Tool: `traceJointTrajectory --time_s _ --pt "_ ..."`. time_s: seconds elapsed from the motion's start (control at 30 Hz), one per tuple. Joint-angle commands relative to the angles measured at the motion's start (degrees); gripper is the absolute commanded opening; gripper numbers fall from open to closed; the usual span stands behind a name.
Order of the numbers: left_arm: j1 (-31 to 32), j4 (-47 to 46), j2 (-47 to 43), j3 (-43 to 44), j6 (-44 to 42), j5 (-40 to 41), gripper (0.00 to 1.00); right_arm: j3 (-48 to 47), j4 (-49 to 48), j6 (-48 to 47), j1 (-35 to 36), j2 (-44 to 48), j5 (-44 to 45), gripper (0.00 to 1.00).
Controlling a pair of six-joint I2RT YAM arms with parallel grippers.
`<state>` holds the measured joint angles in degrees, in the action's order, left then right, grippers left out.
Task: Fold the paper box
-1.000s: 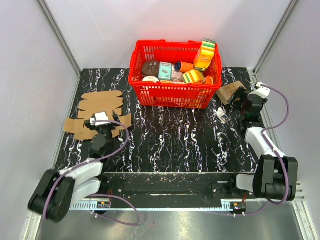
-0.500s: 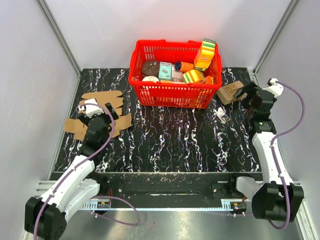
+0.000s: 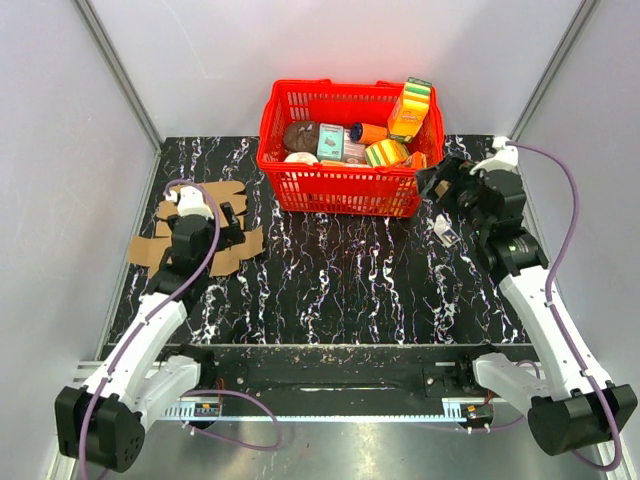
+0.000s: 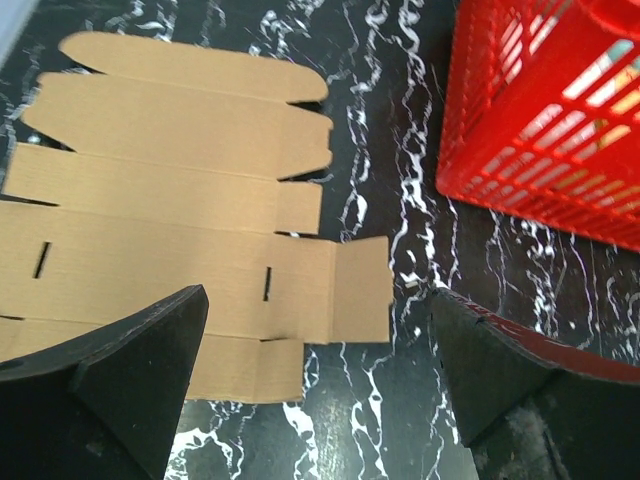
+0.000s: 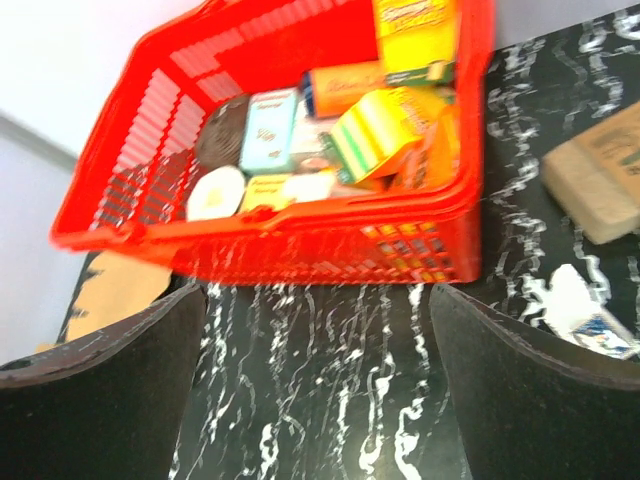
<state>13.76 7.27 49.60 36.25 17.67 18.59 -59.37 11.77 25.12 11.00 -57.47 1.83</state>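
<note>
The paper box (image 3: 243, 247) lies flat and unfolded on the left of the black marbled table, partly hidden under my left arm. In the left wrist view the paper box (image 4: 170, 210) shows its flaps, slots and tabs spread out. My left gripper (image 3: 218, 222) hovers above its right edge; in the wrist view the left gripper (image 4: 318, 295) is open with nothing between the fingers. My right gripper (image 3: 452, 186) hangs by the basket's right front corner. The right gripper (image 5: 318, 292) is open and empty, above bare table.
A red basket (image 3: 340, 190) full of groceries stands at the back centre, its wall (image 4: 540, 150) close to the right of my left gripper. A small printed brown carton (image 5: 595, 185) and a small white packet (image 3: 445, 235) lie at the right. Grey walls enclose the table.
Both arms have stretched forward. The left gripper moved up over the flat cardboard's right side. The right gripper swung left, from the carton toward the basket's corner. Both stayed open.
</note>
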Motion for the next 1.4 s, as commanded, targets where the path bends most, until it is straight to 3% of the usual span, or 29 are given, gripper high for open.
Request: traceJointTrajectory --time_s 0.0,0.13,0.3,0.93,1.17,1.37 --pt "0.74 1.25 2.24 2.33 1.4 -8.39 0.98 -1.27 -0.17 1.5 3.93 0.79 -4.02 0.98" --pt "12.32 6.96 7.77 5.93 -0.62 6.96 0.98 0.31 -1.57 2.12 4.2 0.96 -3.58 0.98" --pt "16.73 10.93 16.12 8.92 -0.36 11.2 0.97 0.84 -1.22 1.94 4.2 1.4 -3.67 0.99" --pt "22.28 8.29 42.41 18.42 -3.87 22.45 0.77 2.42 0.62 -0.34 4.2 3.77 -5.08 0.99" --pt "22.28 11.71 47.42 22.89 -4.58 25.7 0.66 2.95 0.8 -0.69 4.03 3.86 -5.34 0.99" --pt "22.19 15.32 53.13 27.55 -4.58 27.9 0.65 3.21 0.89 -1.13 4.2 4.12 -5.43 0.99"
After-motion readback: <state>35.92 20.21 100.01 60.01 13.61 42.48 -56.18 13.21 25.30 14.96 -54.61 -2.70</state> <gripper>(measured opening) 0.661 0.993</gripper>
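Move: The paper box lies flat below the left hand; its right end flap is about 4 cm ahead, 6 cm to the right and 18 cm down. The middle of the paper box is roughly 8 cm ahead and 6 cm left of that hand. The red basket's middle stands some 18 cm ahead and 27 cm right. For the right hand, that flap lies about 37 cm left, 1 cm back and 31 cm down. Bring the left gripper down about 13 cm towards the right end flap of the paper box, swinging right some 9 cm mostly early on, then easing forward over the last stretch. Tip the fingers down and roll the left side up, each about 30 degrees, narrowing them to two-thirds open. Shift the right hand slightly left, then ease back, fingers open. ##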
